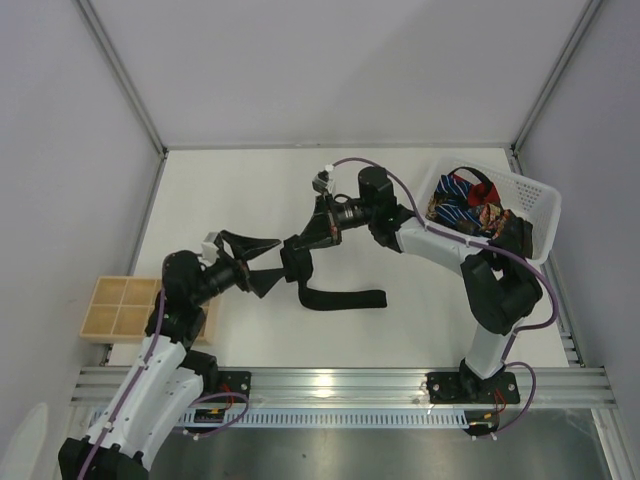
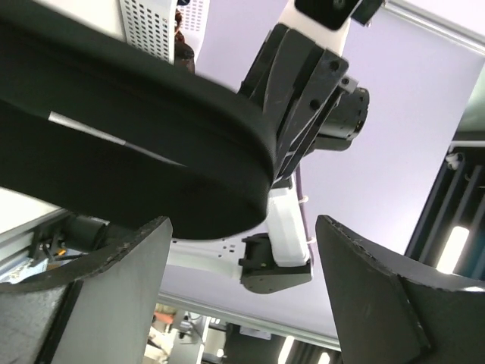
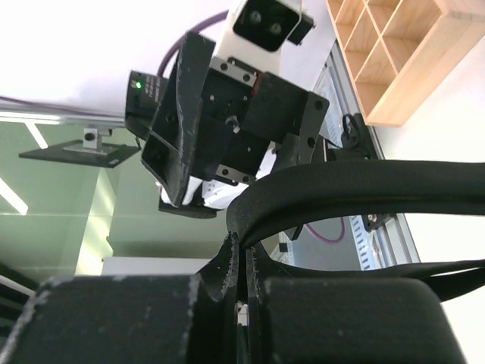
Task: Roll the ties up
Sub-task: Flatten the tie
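Note:
A plain black tie is pinched in my right gripper, which is shut on it above the table's middle. From the grip the tie loops and drops to the table, its tail lying flat to the right. My left gripper stands open just left of the hanging tie. In the left wrist view the black tie fills the upper left beyond the spread fingers, and nothing lies between them. Other ties, striped, red and patterned, lie in the basket.
A white lattice basket stands at the back right beside the right arm's elbow. A wooden compartment box sits at the table's left edge, also seen as the wooden box. Purple cables run along the right arm.

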Motion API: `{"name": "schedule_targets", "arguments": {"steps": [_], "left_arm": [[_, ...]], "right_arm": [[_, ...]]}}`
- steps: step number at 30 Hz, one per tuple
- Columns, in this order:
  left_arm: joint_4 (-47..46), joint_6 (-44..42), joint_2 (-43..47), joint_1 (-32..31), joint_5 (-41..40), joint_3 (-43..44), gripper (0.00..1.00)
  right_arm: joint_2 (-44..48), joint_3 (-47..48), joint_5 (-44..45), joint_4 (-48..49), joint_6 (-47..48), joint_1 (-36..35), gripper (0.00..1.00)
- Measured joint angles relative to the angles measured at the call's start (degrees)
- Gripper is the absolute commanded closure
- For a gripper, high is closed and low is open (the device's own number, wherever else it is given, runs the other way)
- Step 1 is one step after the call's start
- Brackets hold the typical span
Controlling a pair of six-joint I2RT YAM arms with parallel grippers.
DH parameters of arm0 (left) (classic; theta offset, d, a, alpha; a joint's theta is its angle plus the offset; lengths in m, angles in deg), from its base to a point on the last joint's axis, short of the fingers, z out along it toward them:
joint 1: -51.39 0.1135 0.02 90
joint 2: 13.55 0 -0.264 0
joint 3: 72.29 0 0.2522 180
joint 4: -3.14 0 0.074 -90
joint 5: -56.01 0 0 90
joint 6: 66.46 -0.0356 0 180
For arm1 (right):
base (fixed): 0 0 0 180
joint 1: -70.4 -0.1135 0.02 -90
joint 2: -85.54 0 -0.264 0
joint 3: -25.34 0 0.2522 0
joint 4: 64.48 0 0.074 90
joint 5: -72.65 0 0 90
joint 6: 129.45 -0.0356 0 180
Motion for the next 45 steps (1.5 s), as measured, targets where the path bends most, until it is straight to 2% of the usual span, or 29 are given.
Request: {"name": "schedule_targets", "arguments": {"steps": [10, 17, 20, 21, 23, 24, 26, 27, 28, 33, 36, 39, 40, 41, 42, 43, 45], "left_arm": [[-1.4, 1.42, -4.59, 0.0, 0.02, 0.0, 0.16], [-5.16, 1.25, -8.15, 0.0, 0.09, 0.0, 0.28], [-6.43, 0.28, -10.29, 0.0, 0.13, 0.04, 0.43], [-6.88, -0.17, -11.08, 0.0, 0.2, 0.04, 0.51], [-7.56, -1.38, -12.61, 0.04, 0.28, 0.26, 0.57], [-6.99, -2.51, -13.27, 0.22, 0.37, 0.74, 0.64], [-4.96, -6.01, -15.06, 0.61, 0.5, 2.93, 0.73], [-3.87, -8.44, -16.13, 0.9, 0.48, 4.59, 0.82], [-2.75, -10.69, -17.2, 1.09, 0.46, 6.32, 0.86], [5.09, -27.98, -25.27, 1.46, 0.72, 19.41, 1.0], [9.92, -38.56, -29.92, 1.4, 0.5, 26.45, 1.0], [14.27, -47.84, -33.14, 1.7, -3.13, 30.56, 0.99], [14.99, -49.79, -33.55, 1.97, -4.46, 30.95, 1.0], [15.72, -52.22, -34.05, 2.34, -6.43, 31.06, 1.0], [16.48, -54.55, -34.49, 2.89, -8.46, 31.06, 1.0], [17.27, -56.43, -34.99, 3.52, -10.29, 31.06, 1.0], [18.03, -59.8, -36.13, 5.09, -13.49, 30.86, 1.0]], "right_arm": [[0.09, 0.0, -0.07, -2.29, 2.12, -3.52, 1.0], [2.1, -0.35, 0.0, -2.8, 2.12, -5.6, 1.0], [4.35, -1.18, 0.04, -4.07, 2.6, -5.9, 1.0], [5.11, -1.22, 0.13, -5.33, 3.1, -5.9, 1.0], [6.25, -1.07, 0.61, -9.07, 5.79, -5.88, 1.0], [6.54, -0.81, 1.01, -11.78, 7.39, -5.86, 1.0], [6.58, 0.0, 1.81, -17.25, 10.51, -5.75, 1.0], [6.45, 0.46, 2.27, -20.35, 11.91, -5.7, 1.0], [6.23, 0.85, 2.62, -22.97, 13.22, -5.64, 1.0], [2.69, 4.98, 4.46, -33.86, 18.95, -4.94, 1.0], [-0.9, 9.03, 6.43, -37.94, 21.42, -3.58, 1.0], [-5.07, 13.84, 7.54, -41.68, 22.82, -2.6, 1.0], [-6.86, 15.76, 7.93, -42.86, 23.15, -2.45, 0.97], [-9.11, 18.21, 8.35, -44.04, 23.43, -2.4, 0.89], [-11.78, 20.85, 8.76, -45.31, 23.69, -2.43, 0.78], [-14.1, 23.47, 9.09, -46.86, 24.06, -2.49, 0.56], [-21.03, 31.63, 10.69, -51.56, 26.49, -2.8, 0.46]]}}
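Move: The left hand stands open beside the tie, whose held stretch is about 4 cm ahead of it, 4 cm to its right and roughly level; the shut right gripper holding it is some 3 cm ahead and 5 cm right. The tie's lying length is about 15 cm right, 2 cm back and 23 cm below. From the right hand, the left fingers waiting for the tie are about 5 cm left, 3 cm back. The right hand, still gripping the tie, draws it back about 5 cm towards the left gripper, which eases forward and slightly down and shuts on the tie. Both then sweep forward some 8 to 10 cm, down and left with fingers tipping down, the left rolling about 50 degrees and keeping its pinch while the right begins to open at the end. ##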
